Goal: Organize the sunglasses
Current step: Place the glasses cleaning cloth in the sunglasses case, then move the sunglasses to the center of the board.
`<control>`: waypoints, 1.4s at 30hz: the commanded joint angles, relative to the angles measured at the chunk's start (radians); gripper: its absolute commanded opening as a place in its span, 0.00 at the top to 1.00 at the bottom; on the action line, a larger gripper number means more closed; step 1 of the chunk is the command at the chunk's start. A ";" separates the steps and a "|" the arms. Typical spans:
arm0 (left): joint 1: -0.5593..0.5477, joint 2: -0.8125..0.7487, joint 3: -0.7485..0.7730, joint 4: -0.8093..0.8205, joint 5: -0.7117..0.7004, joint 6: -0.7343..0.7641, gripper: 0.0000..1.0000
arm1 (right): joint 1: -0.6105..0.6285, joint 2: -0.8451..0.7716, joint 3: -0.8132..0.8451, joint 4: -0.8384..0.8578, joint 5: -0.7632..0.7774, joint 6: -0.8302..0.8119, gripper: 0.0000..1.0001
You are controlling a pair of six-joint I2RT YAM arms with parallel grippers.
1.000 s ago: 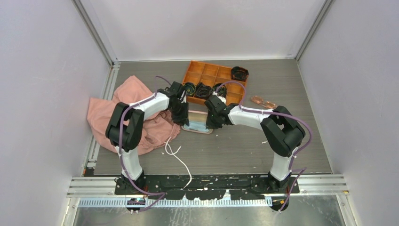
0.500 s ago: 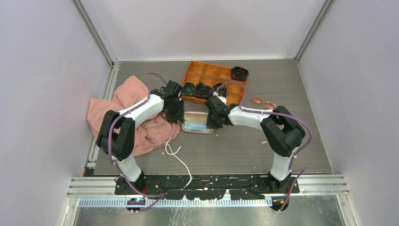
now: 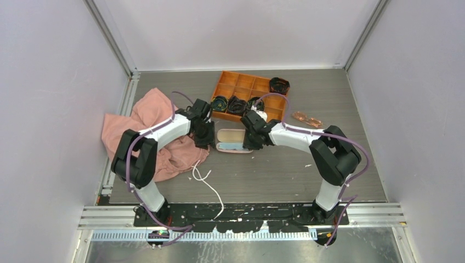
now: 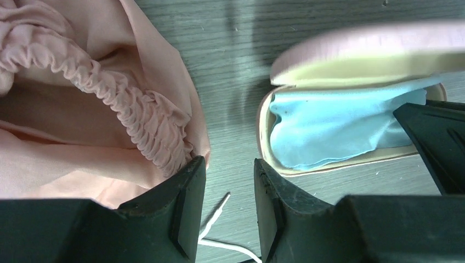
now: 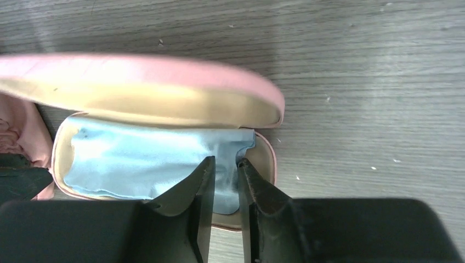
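The sunglasses (image 3: pixel 307 118), small with pinkish-orange lenses, lie on the table at the back right, away from both arms. A pink case (image 3: pixel 233 147) sits between the grippers with its lid (image 5: pixel 137 76) partly raised and blurred. A light blue cloth (image 5: pixel 137 164) lies inside it (image 4: pixel 340 126). My left gripper (image 4: pixel 229 161) stands open just left of the case's end (image 4: pixel 263 120), nothing between its fingers (image 3: pixel 204 136). My right gripper (image 5: pixel 225 161) hangs over the case's right end (image 3: pixel 253 139), jaws a narrow gap apart above the cloth.
A rumpled pink fabric (image 3: pixel 148 126) with an elastic hem (image 4: pixel 137 115) lies left of the case. A white cable (image 3: pixel 208 183) runs toward the near edge. At the back stands an orange compartment tray (image 3: pixel 244 86) holding dark items, with a black object (image 3: pixel 279 85) at its right corner.
The case lid is still open above the base. My right gripper's jaws have parted from shut. My left gripper has drawn back left off the case.
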 commanded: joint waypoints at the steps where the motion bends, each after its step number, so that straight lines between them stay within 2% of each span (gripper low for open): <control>1: 0.002 -0.065 -0.014 0.028 0.023 -0.021 0.61 | -0.004 -0.093 0.027 -0.054 0.047 -0.017 0.69; 12: -0.006 -0.147 -0.062 0.038 0.030 -0.043 0.61 | -0.001 -0.234 0.016 -0.102 0.077 0.001 0.62; 18: -0.007 -0.228 -0.115 0.033 0.037 -0.066 0.61 | -0.023 -0.378 -0.031 -0.187 0.263 -0.033 0.57; 23: -0.012 -0.344 -0.139 0.010 0.039 -0.072 0.60 | -0.185 -0.512 -0.129 -0.233 0.269 -0.044 0.46; 28: -0.059 -0.393 -0.145 -0.005 0.041 -0.093 0.59 | -0.408 -0.555 -0.157 -0.284 0.237 0.018 0.44; 30: -0.090 -0.401 -0.150 -0.008 0.034 -0.112 0.59 | -0.504 -0.532 -0.138 -0.277 0.185 0.058 0.43; 33: -0.125 -0.425 -0.170 0.004 0.031 -0.139 0.59 | -0.616 -0.472 -0.103 -0.222 0.106 0.134 0.33; 39: -0.136 -0.484 -0.204 0.011 0.040 -0.158 0.59 | -0.770 -0.286 -0.009 -0.141 0.016 0.379 0.32; 42: -0.135 -0.508 -0.211 -0.004 0.021 -0.152 0.59 | -0.793 -0.209 0.004 -0.088 0.007 0.528 0.32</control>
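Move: The sunglasses lie about 26 cm to the right of the right hand and 11 cm ahead, roughly level with it in height. The case with the cleaning cloth is centred some 4 cm to its left and 2 cm ahead, and the wooden tray's middle is about 20 cm ahead and 2 cm right. From the left hand the sunglasses are some 42 cm right and 12 cm ahead, the case 11 cm right and 2 cm ahead. The right fingertips come free of the cloth at the case's right end, opening wide as the hand climbs. It then sweeps right nearly 30 cm towards the sunglasses, bending forward and sinking a little late on while turning about 60 degrees clockwise. The left hand, fingers still part-open, rises and draws back about 7 cm each way beside the case. ##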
